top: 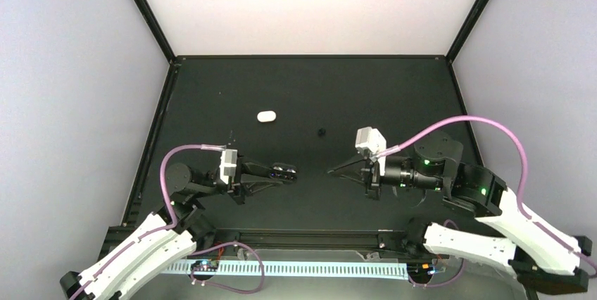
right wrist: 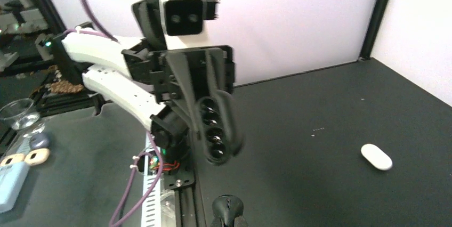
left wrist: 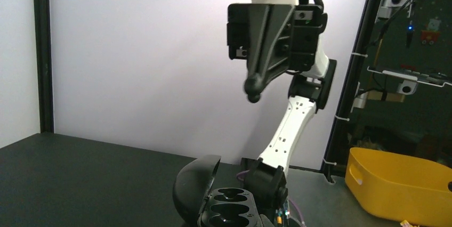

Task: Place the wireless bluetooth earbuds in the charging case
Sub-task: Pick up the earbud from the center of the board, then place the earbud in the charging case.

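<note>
My left gripper [top: 278, 173] is shut on a black charging case [top: 284, 170], held above the table with its lid [left wrist: 194, 189] swung open. The case's empty sockets [left wrist: 232, 208] face up in the left wrist view. My right gripper [top: 332, 170] is shut on a small black earbud [right wrist: 227, 205], which shows as a round black knob at its fingertips [left wrist: 252, 86]. The two grippers point at each other with a short gap between the earbud and the case [right wrist: 216, 128]. A tiny dark speck [top: 322, 132] on the table may be another earbud.
A white pill-shaped case [top: 266, 116] lies shut on the black table, towards the back left, also the white case [right wrist: 376, 156]. A yellow bin [left wrist: 400, 189] stands off the table beyond the right arm. Black frame posts stand at the table's edges.
</note>
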Controlling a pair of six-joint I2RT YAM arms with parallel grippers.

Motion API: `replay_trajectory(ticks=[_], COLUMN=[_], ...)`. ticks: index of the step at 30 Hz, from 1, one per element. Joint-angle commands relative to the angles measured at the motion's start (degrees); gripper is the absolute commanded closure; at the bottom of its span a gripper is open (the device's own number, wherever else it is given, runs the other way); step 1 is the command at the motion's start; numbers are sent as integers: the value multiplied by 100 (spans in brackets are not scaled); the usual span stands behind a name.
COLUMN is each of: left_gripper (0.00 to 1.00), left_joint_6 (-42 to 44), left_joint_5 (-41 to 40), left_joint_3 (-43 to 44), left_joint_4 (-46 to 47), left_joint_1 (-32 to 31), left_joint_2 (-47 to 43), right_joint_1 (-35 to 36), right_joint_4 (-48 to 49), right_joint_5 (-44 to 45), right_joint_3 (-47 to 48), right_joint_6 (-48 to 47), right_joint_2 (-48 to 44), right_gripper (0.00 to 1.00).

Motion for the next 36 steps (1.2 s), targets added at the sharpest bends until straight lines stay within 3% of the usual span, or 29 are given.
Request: replay_trajectory(ticks=[1,4,13,21,36], left_gripper=[98,98,98,98,98], left_joint_6=[-31,4,214,226,229], left_joint_5=[169,191,187,206,296], left_joint_3=[71,59,38,12,36], left_joint_4=[474,430,128,-132,-110], left_joint_1=[-47,-45,-46,-43,-48], left_joint_2=[82,39,-386,-626,-588], right_joint_1=[937,1507,2334,2383,2432], right_joint_4=[-566,-564,-107,317,137], right_joint_5=[1051,1709,2082,2360,2309], right_joint_3=[520,806,1272,1254,1395], right_joint_6=[-273,-316,-566,-507,-656], right_joint_2=[482,885,1740,1844,2092], right_gripper=[99,99,99,99,99])
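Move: The right hand already pinches a black earbud. The open black case, held in the left fingers, lies about 10 cm to its left, level fore-and-aft and some 3 cm lower. On the board about 34 cm below, the other black earbud is roughly 31 cm ahead and 1 cm left, the white case about 37 cm ahead and 19 cm left. From the left hand, the pinched earbud is some 10 cm right, level fore-and-aft and about 4 cm above. Still pinching the black earbud, the right hand carries it about 10 cm left and 3 cm back to the wells of the open case, slowing after the first half, its fingers tipping some 10 degrees further down with a slight roll. The left hand keeps its grip on the case and draws it about 2.5 cm back, a little left and up. Whether earbud and case touch can't be seen. ##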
